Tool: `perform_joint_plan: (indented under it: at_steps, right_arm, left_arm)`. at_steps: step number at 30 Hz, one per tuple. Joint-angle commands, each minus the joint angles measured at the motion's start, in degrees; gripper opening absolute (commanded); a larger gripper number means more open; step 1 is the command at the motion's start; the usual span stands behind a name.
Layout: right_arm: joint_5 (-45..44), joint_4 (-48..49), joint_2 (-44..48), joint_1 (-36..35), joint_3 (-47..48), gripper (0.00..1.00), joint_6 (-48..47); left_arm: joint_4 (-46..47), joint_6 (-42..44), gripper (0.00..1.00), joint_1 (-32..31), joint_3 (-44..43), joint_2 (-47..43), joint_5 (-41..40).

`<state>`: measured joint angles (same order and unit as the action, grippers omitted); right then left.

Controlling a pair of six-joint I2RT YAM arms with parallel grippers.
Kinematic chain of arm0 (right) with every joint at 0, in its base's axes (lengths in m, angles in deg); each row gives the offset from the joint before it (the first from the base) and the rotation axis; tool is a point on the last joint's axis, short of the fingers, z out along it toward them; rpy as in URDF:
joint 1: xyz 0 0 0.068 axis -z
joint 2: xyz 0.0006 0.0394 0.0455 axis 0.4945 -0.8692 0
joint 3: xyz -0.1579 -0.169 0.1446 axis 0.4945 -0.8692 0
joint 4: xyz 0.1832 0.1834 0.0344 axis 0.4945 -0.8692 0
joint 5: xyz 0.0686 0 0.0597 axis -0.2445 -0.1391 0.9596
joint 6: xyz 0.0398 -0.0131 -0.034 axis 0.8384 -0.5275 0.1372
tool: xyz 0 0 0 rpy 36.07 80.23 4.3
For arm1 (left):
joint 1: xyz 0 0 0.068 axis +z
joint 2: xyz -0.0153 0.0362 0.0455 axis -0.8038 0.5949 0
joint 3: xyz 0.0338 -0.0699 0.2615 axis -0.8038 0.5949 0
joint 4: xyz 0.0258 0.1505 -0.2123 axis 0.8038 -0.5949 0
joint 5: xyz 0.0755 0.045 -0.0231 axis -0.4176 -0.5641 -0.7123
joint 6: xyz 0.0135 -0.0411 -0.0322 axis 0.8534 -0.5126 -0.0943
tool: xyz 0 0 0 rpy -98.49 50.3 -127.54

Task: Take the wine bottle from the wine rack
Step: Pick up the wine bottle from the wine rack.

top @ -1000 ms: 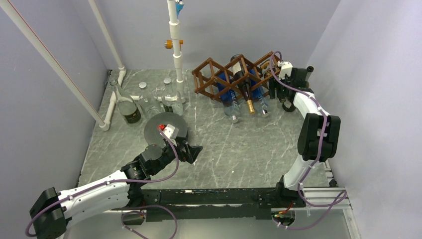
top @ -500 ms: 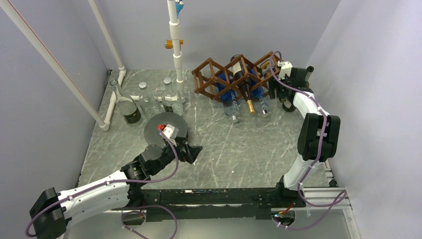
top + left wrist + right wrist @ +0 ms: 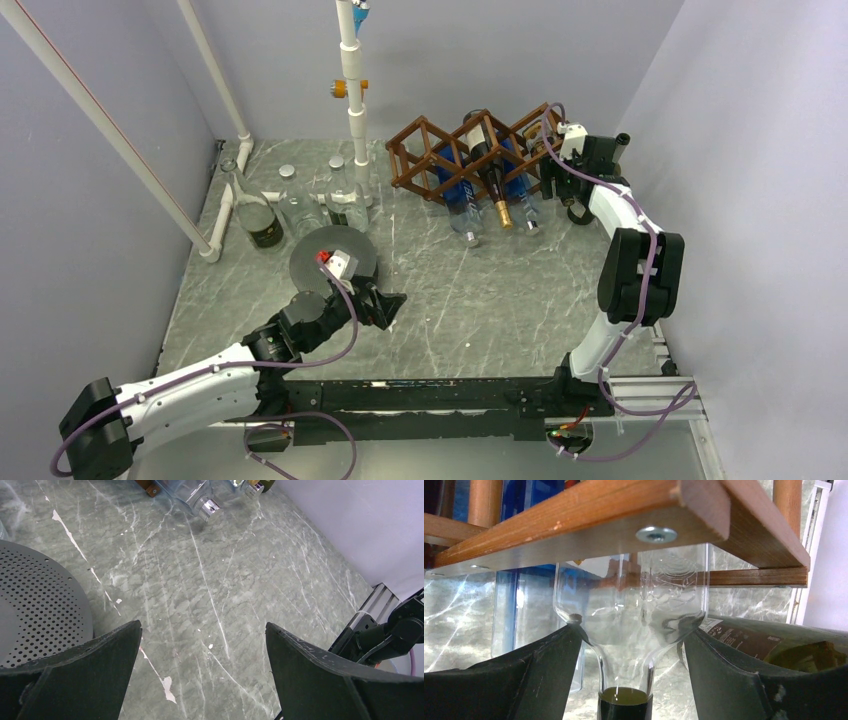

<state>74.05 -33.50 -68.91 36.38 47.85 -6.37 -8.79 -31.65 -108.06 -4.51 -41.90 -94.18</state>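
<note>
The brown wooden wine rack (image 3: pixel 425 150) stands at the back right, and one of its bars (image 3: pixel 589 517) crosses the top of the right wrist view. A clear wine bottle (image 3: pixel 631 605) with a dark capsule on its neck pokes out from under that bar. My right gripper (image 3: pixel 629 630) is at the rack's right end (image 3: pixel 560 188), shut on the bottle's shoulder. Both fingers press the glass. My left gripper (image 3: pixel 202 630) hangs open and empty over the marble table (image 3: pixel 470 290), far from the rack.
A dark bottle with a gold cap (image 3: pixel 492 180) and two blue-labelled clear bottles (image 3: pixel 455 195) lie in the rack. A dark green labelled bottle (image 3: pixel 769 642) stands beside my right finger. A perforated dark disc (image 3: pixel 325 255), glass bottles (image 3: pixel 262 218) and a white post (image 3: pixel 355 110) stand at the left.
</note>
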Motion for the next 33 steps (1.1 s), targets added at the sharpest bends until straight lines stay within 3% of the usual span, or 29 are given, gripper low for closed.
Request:
perform_joint_plan:
  at_steps: [1,25,33]
  right_arm:
    - [-1.4,-1.6,3.5,-0.2,0.8,0.76,0.8]
    - [-1.5,-3.6,1.9,-0.1,1.7,0.66,1.3]
    - [-0.8,-4.4,2.1,0.0,1.7,0.38,1.3]
  left_arm:
    - [1.5,-0.8,1.00,0.3,0.1,-0.7,0.1]
    - [1.0,-0.7,1.00,0.3,-0.2,-0.9,0.1]
    - [0.9,-0.8,1.00,0.3,0.0,-1.2,0.0]
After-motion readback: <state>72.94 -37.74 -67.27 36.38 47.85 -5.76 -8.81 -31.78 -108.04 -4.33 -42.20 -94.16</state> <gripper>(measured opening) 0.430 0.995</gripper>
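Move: The clear wine bottle lies in the rack's right end with its neck already between the right fingers; its middle is about 10 cm ahead, 2 cm left and roughly level. The rack's middle stands some 16 cm left and 8 cm ahead, a blue bottle 8 cm left, 4 cm ahead and 7 cm lower. A green bottle stands about 8 cm right and 2 cm ahead. From the left hand, the clear bottle is some 40 cm ahead and 31 cm right. Around the clear bottle's neck, just on the body side of its dark collar, the right fingers narrow from wide open to a little over half that gap, mostly at the end. Beforehand the hand eases back about 1 cm along the neck, away from the rack, with a slight rise that it then gives back; the pads end close against both sides of the neck, a firm pinch not yet visible. ##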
